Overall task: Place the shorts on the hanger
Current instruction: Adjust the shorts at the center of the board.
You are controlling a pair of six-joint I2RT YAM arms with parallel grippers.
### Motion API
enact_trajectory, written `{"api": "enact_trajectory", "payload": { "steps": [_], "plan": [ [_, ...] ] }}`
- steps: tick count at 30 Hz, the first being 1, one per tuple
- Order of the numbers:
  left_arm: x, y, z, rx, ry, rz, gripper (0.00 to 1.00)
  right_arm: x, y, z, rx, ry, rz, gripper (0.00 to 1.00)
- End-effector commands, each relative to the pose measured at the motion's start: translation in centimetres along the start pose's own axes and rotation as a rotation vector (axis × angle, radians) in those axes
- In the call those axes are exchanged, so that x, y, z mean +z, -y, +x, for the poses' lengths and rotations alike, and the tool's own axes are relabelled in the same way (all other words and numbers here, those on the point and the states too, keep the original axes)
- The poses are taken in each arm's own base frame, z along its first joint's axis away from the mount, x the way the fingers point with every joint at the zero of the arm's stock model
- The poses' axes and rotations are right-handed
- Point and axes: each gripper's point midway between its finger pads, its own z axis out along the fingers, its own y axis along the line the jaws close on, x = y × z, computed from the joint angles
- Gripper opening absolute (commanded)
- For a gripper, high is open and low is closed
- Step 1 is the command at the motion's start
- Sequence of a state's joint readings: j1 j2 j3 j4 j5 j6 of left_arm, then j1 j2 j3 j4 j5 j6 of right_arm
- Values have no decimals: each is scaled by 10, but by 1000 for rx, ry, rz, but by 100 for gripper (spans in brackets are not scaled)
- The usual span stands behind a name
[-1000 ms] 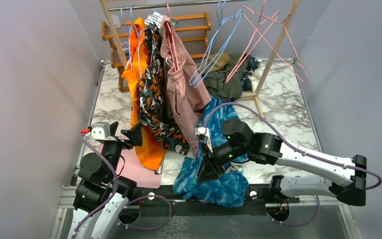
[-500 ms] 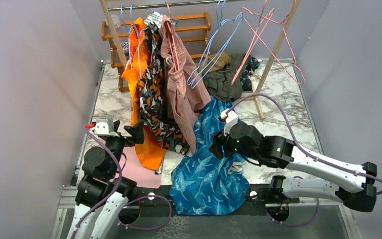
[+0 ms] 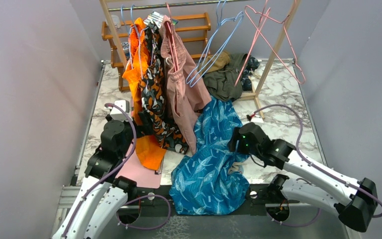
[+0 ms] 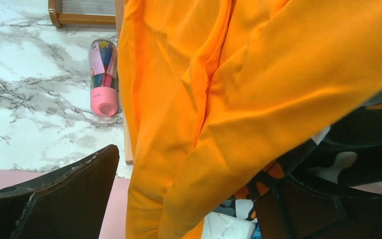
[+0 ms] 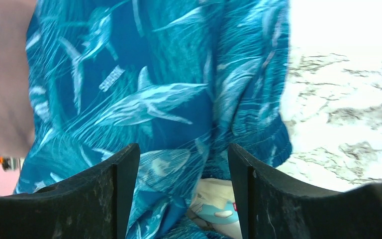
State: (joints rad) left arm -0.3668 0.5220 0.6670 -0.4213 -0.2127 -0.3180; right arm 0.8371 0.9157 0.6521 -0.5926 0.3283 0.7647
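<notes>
The teal leaf-print shorts (image 3: pixel 210 159) lie spread on the marble table, draped from the middle down over the near edge. My right gripper (image 5: pixel 181 194) hovers open just above their fabric (image 5: pixel 154 99), holding nothing; a cream and light blue patch shows between the jaws. The thin pink hanger (image 3: pixel 250 50) hangs on the rack rail at the back right, apart from both arms. My left gripper (image 4: pixel 189 199) is wide open, with a hanging orange garment (image 4: pixel 219 99) drooping between its fingers, not gripped.
On the rack hang the orange garment (image 3: pixel 138 79), orange-black patterned shorts (image 3: pixel 154 104), dusty-pink shorts (image 3: pixel 181 92) and light blue hangers (image 3: pixel 214 45). Dark clothes (image 3: pixel 229 77) lie at the back. A pink mat (image 3: pixel 139 172) and a pink bottle (image 4: pixel 103 74) sit at the left.
My right gripper opened and let go of the shorts, then drew back to the right; the shorts dropped and spread out. The left arm swung in toward the orange garment.
</notes>
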Motion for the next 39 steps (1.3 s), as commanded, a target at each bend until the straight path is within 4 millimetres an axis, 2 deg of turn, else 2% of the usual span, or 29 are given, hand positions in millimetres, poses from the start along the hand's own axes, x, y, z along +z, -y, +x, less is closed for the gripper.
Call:
{"api": "enact_trajectory", "payload": {
  "steps": [1,5,12,19,21,23,26,28,32,35,36,38,39],
  "plan": [
    [-14,-2,-12,-41,64,4,99,6,29,-7,184,49,66,69],
    [-20,-3,-14,-52,101,11,99,17,53,7,320,-3,82,68],
    [-19,-1,-11,-53,93,22,99,21,55,30,369,-72,60,67],
    [-19,0,-11,-52,93,27,99,41,58,41,391,-84,71,65],
    [-19,0,-10,-51,90,27,99,47,53,43,382,-98,44,56],
    [-19,0,-10,-50,90,27,99,47,46,37,370,-94,13,40],
    [-21,0,-12,-50,93,24,98,32,27,11,333,-15,-95,13],
    [-22,-2,-12,-51,94,15,98,10,12,-16,282,77,-195,1],
    [-26,-5,-23,-44,120,-4,98,-57,-28,-64,104,257,-455,1],
    [-32,-4,-40,-32,156,-8,98,-97,-46,-76,-11,309,-574,1],
    [-34,-3,-47,-31,170,-4,98,-103,-47,-78,-38,307,-576,1],
    [-38,2,-62,-31,193,8,98,-87,-23,-76,7,262,-408,3],
    [-40,4,-67,-36,199,12,98,-72,-9,-70,24,220,-318,14]
  ]
}}
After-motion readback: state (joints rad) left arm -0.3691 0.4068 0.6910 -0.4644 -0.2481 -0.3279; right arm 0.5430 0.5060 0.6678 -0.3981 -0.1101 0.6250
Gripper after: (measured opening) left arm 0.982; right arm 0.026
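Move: The blue shorts lie spread on the board, their right edge about 6 cm to the right of the right hand, 1 cm back and some 9 cm below. The beige pouch showing beside them is roughly 2 cm right of that hand and 5 cm back, equally low; the hanging pink trousers' lower end is about 15 cm to its left and 2 cm ahead. From the left hand, the shorts' right edge lies some 38 cm right, 4 cm back, 22 cm below. Rightward and down goes the right hand, about 5 cm across and 8 cm lower to the shorts' right edge, its half-open fingers shutting there; then it rises steeply, some 22 cm, drifting back left and tipping its fingers up. The wide-open left hand eases a couple of centimetres back and up from the hanging orange trousers. ##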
